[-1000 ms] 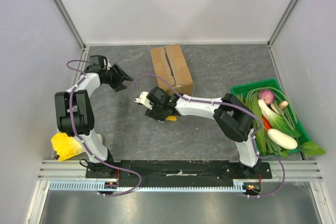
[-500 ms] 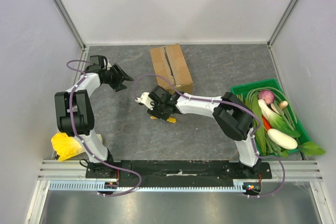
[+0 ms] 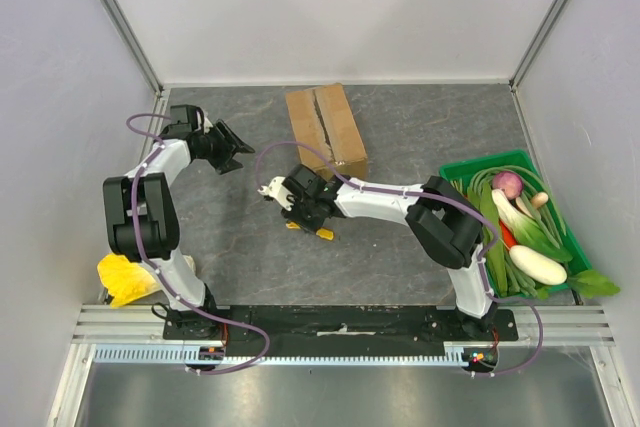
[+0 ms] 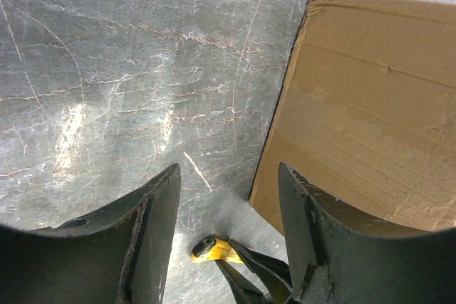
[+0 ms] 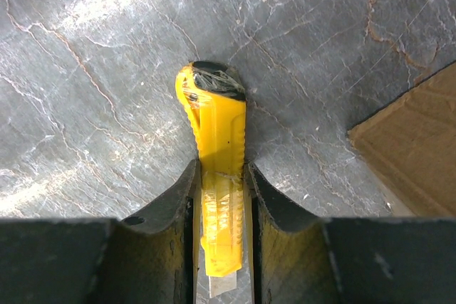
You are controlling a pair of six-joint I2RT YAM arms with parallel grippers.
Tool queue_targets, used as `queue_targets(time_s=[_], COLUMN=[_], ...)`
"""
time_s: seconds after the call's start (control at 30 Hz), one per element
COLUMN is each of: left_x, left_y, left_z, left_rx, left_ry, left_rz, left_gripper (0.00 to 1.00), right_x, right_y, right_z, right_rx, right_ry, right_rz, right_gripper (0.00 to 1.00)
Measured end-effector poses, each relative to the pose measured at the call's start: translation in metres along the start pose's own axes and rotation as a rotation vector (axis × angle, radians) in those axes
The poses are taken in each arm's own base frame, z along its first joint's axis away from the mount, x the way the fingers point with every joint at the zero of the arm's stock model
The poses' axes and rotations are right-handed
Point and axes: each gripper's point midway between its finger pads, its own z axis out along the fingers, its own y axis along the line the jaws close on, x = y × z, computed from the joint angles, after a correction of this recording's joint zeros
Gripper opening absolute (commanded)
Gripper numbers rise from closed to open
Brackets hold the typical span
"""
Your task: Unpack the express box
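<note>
The express box, brown cardboard with its flaps shut along a centre seam, lies at the back middle of the table. Just in front of it a yellow utility knife lies on the grey tabletop. My right gripper points down at it. In the right wrist view its jaws press both sides of the knife, whose blade tip shows between them, and a box corner is at right. My left gripper hovers open left of the box. Its view shows the box side and the knife beyond.
A green crate of vegetables stands at the right edge, beside the right arm's elbow. A crumpled yellow item lies by the left arm's base. Grey walls close off the back and both sides.
My right gripper's jaws have closed in on the knife, which has turned slightly on the table. The left arm and the box have not moved.
</note>
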Motion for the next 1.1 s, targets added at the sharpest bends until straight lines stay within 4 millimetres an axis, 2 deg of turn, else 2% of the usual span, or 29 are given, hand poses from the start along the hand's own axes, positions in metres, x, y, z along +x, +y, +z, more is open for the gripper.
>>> queue_targets(time_s=[0.2, 0.33, 0.43, 0.53, 0.6, 0.73, 0.83, 0.93, 1.0, 1.1], left_x=[0.001, 0.0, -0.001, -0.002, -0.001, 0.003, 0.003, 0.008, 0.017, 0.039], left_y=[-0.009, -0.017, -0.02, -0.023, -0.027, -0.042, -0.065, -0.1, -0.126, -0.17], left_z=[-0.007, -0.013, -0.017, -0.02, -0.023, -0.031, -0.043, -0.062, -0.077, -0.102], left_rx=[0.033, 0.054, 0.06, 0.067, 0.083, 0.148, 0.235, 0.348, 0.436, 0.587], left_ry=[0.002, -0.008, -0.016, -0.023, -0.02, -0.003, -0.018, -0.046, -0.056, -0.071], left_rz=[0.01, 0.021, 0.027, 0.032, 0.037, 0.057, 0.112, 0.214, 0.302, 0.461], left_gripper=[0.63, 0.63, 0.63, 0.64, 0.64, 0.64, 0.63, 0.63, 0.63, 0.64], right_x=[0.0, -0.022, -0.048, -0.077, -0.096, -0.12, -0.13, -0.136, -0.137, -0.137], right_y=[-0.002, -0.008, -0.013, -0.023, -0.034, -0.067, -0.094, -0.114, -0.12, -0.129], right_z=[-0.008, -0.037, -0.073, -0.12, -0.155, -0.225, -0.279, -0.329, -0.351, -0.366], right_rx=[0.038, 0.084, 0.117, 0.149, 0.174, 0.233, 0.284, 0.325, 0.34, 0.346], right_ry=[0.008, -0.068, -0.175, -0.312, -0.416, -0.619, -0.776, -0.924, -0.994, -1.051], right_rz=[0.033, 0.07, 0.099, 0.134, 0.174, 0.278, 0.368, 0.46, 0.517, 0.604], right_gripper=[0.0, 0.0, 0.0, 0.0, 0.0, 0.0, 0.0, 0.0, 0.0, 0.0])
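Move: The yellow box cutter is already pinched mid-handle in the right fingers, flat at table level with its blade to the right. From that hand the carton's middle lies about 18 cm ahead, 4 cm to the right and some 5 cm higher. From the left hand, hovering open, the carton is about 21 cm to the right, 2 cm ahead and 3 cm lower; the cutter is some 16 cm back, 16 cm right and 7 cm down. The box cutter goes up fast in the right hand's unchanged grip, at first almost straight off the table, then also drifting right and a bit forward, about 39 cm up in all. The wrist swings some 70 degrees, so the fingers end nearly level, pointing forward-left. The left hand, still open, climbs about 18 cm and goes 9 cm right, mostly late, its fingertips tipping up. ##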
